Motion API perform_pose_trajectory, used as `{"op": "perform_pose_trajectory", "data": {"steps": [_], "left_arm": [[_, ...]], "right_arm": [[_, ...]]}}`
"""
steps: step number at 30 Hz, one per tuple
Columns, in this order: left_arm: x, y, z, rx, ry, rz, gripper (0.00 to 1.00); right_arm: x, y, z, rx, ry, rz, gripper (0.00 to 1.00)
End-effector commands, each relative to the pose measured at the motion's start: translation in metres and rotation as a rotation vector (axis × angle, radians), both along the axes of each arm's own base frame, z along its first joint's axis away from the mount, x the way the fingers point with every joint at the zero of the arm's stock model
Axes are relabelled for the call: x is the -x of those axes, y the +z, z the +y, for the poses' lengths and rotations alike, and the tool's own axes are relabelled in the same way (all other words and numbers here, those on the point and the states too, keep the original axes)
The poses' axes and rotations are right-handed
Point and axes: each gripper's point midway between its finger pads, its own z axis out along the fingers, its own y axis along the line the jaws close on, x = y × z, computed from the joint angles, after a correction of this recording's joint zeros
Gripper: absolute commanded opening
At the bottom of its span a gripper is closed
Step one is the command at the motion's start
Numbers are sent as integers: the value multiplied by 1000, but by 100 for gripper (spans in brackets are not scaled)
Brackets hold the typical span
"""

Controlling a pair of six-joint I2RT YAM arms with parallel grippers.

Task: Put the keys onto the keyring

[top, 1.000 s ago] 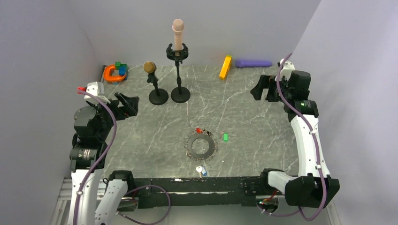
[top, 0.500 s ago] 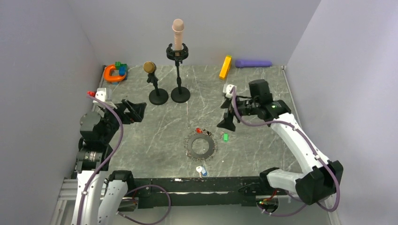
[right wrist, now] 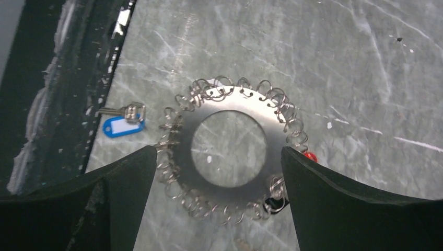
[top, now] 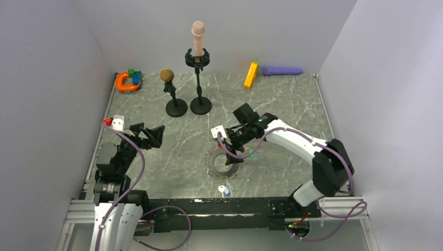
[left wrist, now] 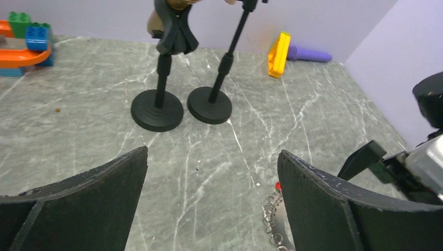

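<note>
The keyring [top: 215, 168] lies flat at the table's middle front, a grey metal disc with a wide hole and small wire loops all round its rim [right wrist: 235, 99]. My right gripper [top: 230, 150] hovers open directly over it, its fingers straddling the ring [right wrist: 219, 150]. The red key [right wrist: 311, 156] shows as a red dot at the ring's edge by my right finger, and again in the left wrist view [left wrist: 278, 185]. The green key [top: 252, 152] peeks out just right of the gripper. My left gripper [top: 151, 135] hangs open and empty over bare table at the left [left wrist: 212, 151].
A key with a blue tag [top: 223, 190] lies near the front edge [right wrist: 123, 125]. Two microphone stands with round black bases [top: 176, 108] [top: 200, 106] stand at the back. A yellow block [top: 251, 75], a purple object [top: 282, 70] and an orange curved toy track piece with bricks [top: 127, 81] line the back wall.
My right arm has swung in from the far right to a spot over the keyring, hiding the red key in the top view. The left arm has shifted slightly forward.
</note>
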Motion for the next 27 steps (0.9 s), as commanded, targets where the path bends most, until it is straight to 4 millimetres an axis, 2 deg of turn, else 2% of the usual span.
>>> {"op": "perform_pose_trajectory", "data": {"steps": [1, 4, 6, 18, 27], "left_arm": [[-1, 8, 20, 9, 121, -22, 98], [-1, 4, 22, 7, 132, -23, 99], [0, 1, 26, -2, 153, -6, 99], [4, -10, 31, -5, 182, 26, 99], [4, -12, 30, -9, 175, 33, 98]], "right_arm": [[-36, -3, 35, -32, 4, -91, 89], [-38, -19, 49, -2, -25, -4, 77], [-36, -31, 55, 14, -38, 24, 72], [-47, -68, 82, 55, -99, 90, 44], [-41, -81, 87, 70, -75, 89, 36]]}}
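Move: The keyring's middle lies roughly 12 cm below the right hand, about 1 cm ahead and 2 cm to its left. The red tag is about 8 cm ahead and 2 cm left of that hand; the green tag is some 6 cm ahead and 10 cm right; the blue-tagged key is around 10 cm back and 2 cm left. From the left hand the keyring sits about 25 cm right, 3 cm back and 27 cm below. The right hand sinks about 9 cm, going left and slightly forward towards the keyring's left rim, fingers narrowing to one-third open. ##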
